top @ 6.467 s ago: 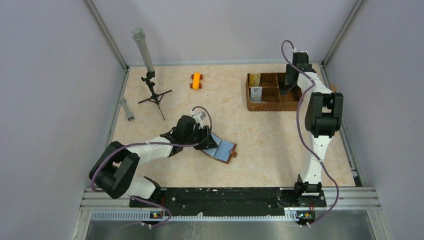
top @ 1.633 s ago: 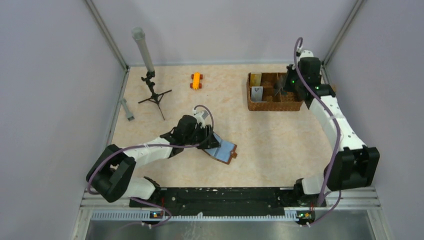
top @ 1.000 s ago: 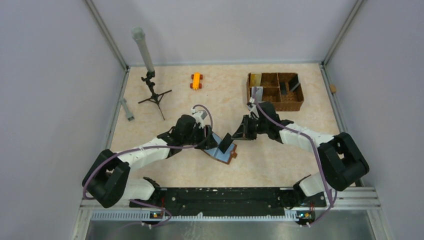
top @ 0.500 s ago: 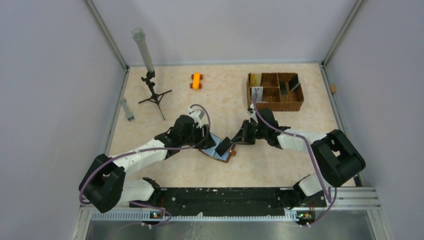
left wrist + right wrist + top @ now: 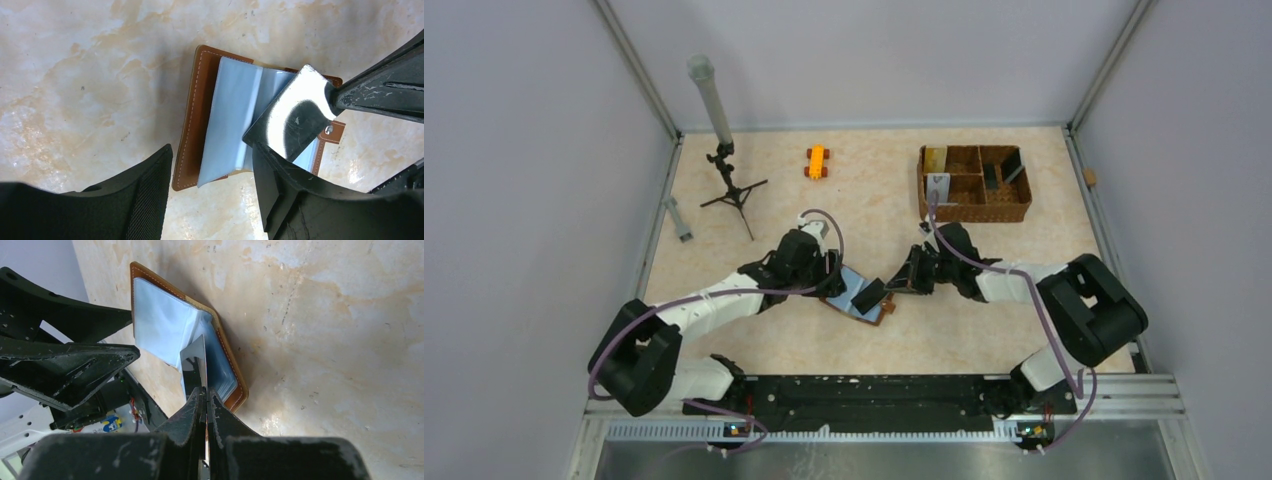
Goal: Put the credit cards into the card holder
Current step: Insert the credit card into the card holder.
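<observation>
The card holder (image 5: 852, 298) lies open in the middle of the table, brown leather (image 5: 192, 125) with blue pockets (image 5: 160, 325). A glossy black credit card (image 5: 292, 117) is tilted edge-down over its right half, its lower edge among the blue pockets. My right gripper (image 5: 894, 284) is shut on this card's far end (image 5: 194, 362). My left gripper (image 5: 212, 175) hovers open just off the holder's left edge, with only a corner of a blue pocket flap between its fingers. More credit cards stand in the basket: gold (image 5: 934, 158), silver-grey (image 5: 938, 187) and black (image 5: 991, 176).
A brown woven compartmented basket (image 5: 974, 213) sits at the back right. A small black tripod with a grey tube (image 5: 724, 170) stands at the back left, with a grey cylinder (image 5: 680, 220) beside it. An orange toy (image 5: 816, 161) lies at the back middle.
My right arm has carried the black card from the basket to the open holder and lowered it a little. My left gripper's jaws have widened and drawn back slightly from the holder.
</observation>
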Motion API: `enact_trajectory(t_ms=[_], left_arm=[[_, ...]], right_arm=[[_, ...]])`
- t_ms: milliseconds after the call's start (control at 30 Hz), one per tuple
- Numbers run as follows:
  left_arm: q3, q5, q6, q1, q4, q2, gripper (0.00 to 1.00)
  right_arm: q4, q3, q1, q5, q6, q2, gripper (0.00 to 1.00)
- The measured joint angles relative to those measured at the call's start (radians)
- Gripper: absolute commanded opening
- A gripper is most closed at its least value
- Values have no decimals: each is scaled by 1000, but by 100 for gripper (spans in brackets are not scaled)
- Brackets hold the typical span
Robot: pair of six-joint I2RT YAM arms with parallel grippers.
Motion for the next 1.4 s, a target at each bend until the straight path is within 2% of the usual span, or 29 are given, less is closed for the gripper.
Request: enact_trajectory(t_ms=[267,533,1400], left_arm=[[0,18,-28,8,18,28,41],[-14,37,-51,11,41,50,25],[-25,75,2,13,46,53,24]], right_arm=[[27,-4,8,9,3,32,0],[47,-4,17,8,8,68,0],[25,86,27,-23,-79,172,0]])
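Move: The right hand grips the black card, with the holder's central fold, where the left pocket opens, about 7 cm left, 1 cm back and 4 cm below. The snap tab sits roughly 4 cm back from that hand, level sideways, 4 cm down. From the open left hand, the card holder's left edge has its middle about 2 cm ahead and 4 cm below, and the fold is some 5 cm right, level ahead, 4 cm down. Right hand lowers the gripped card 3 cm, edging left to the pocket; left fingers narrow around the left edge. ##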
